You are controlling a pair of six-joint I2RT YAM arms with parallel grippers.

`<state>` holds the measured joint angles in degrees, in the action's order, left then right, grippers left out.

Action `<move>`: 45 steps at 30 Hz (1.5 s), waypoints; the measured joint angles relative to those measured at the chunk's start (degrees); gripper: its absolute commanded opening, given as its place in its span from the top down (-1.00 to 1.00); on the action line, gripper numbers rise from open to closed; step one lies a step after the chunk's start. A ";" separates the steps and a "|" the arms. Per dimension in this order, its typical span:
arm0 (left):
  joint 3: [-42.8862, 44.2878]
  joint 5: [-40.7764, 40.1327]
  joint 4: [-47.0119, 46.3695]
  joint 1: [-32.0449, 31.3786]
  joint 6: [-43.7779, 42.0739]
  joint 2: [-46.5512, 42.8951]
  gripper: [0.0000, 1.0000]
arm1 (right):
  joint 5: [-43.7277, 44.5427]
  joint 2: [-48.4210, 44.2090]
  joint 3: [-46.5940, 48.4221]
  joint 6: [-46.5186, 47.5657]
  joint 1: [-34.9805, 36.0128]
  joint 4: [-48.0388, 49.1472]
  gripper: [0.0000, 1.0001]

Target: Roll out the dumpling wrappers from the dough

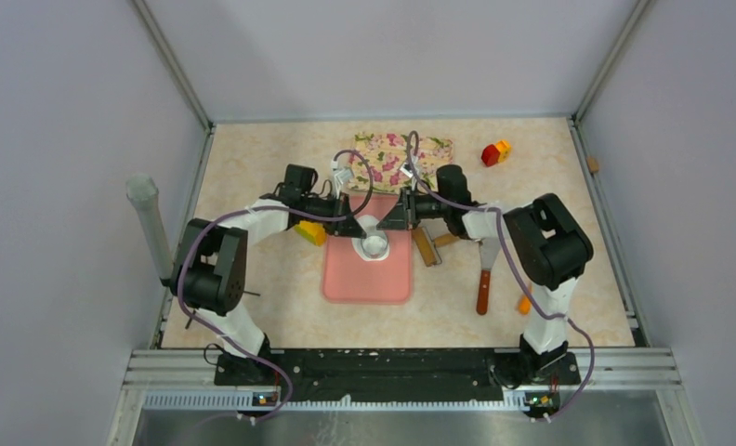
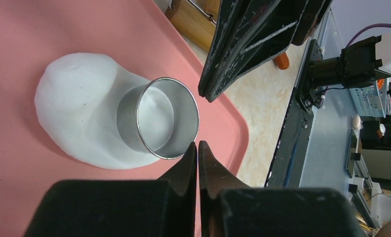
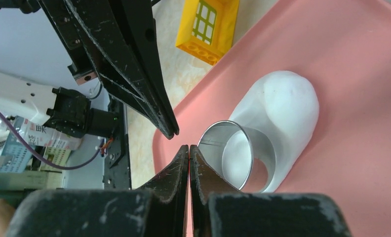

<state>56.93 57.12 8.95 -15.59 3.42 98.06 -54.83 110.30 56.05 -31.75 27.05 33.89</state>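
Note:
The dough [image 2: 80,113] lies as a thick, rounded white lump on the pink mat [image 2: 25,49]. A silver metal ring [image 2: 159,118] stands on its edge-side part, with dough showing inside it [image 3: 233,153]. My left gripper [image 2: 198,144] is shut and empty, its tips at the ring's rim. My right gripper [image 3: 189,147] is also shut and empty, just beside the ring on the opposite side. From above, both grippers [image 1: 358,226] [image 1: 387,223] meet over the dough [image 1: 374,240]. The dumpling wrappers are out of view.
A yellow toy brick [image 3: 208,24] lies just off the mat's left edge. To the right of the mat lie a wooden tool [image 1: 427,246] and a wooden-handled spatula [image 1: 484,274]. A floral cloth [image 1: 403,149] and a red-and-yellow block [image 1: 494,153] sit at the back.

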 measured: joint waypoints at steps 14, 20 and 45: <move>-0.11 -2.82 -1.66 -1.07 0.98 2.86 1.00 | -0.79 3.21 -0.09 5.22 0.96 -4.98 1.00; -0.11 -4.28 -1.95 -1.07 1.03 4.00 1.00 | -0.79 4.11 -0.07 5.81 0.96 -5.73 1.00; 1.22 -6.91 -2.45 -1.88 2.21 7.02 1.00 | -2.12 6.40 1.55 6.12 0.96 -6.01 1.00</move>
<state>58.15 50.22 6.50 -17.47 5.63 105.08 -56.95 116.71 57.60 -25.63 28.01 27.88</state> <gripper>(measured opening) 0.001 0.002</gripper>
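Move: The metal cutter ring stands in the near edge of the dough, about 2 cm to the right of the left hand, level with it in reach and some 6 cm below. From the right hand, it lies about 2 cm left, 3 cm back and 7 cm down. The dough's thick mound is roughly 5 cm beyond the ring and 1 cm to its left; the yellow block sits about 14 cm left of the ring and 2 cm farther out. The wooden roller lies some 11 cm right of the ring, level with it. Down onto the cutter ring's rim come both hands from opposite sides, with fingers kept shut. The right sinks about 5 cm while drawing back 1.5 cm, most of this in the first half; the left sinks about 4.5 cm more slowly, easing slightly forward towards the end. Their tips close in side by side and seem to meet the rim at the end; the wrists tilt only slightly. ##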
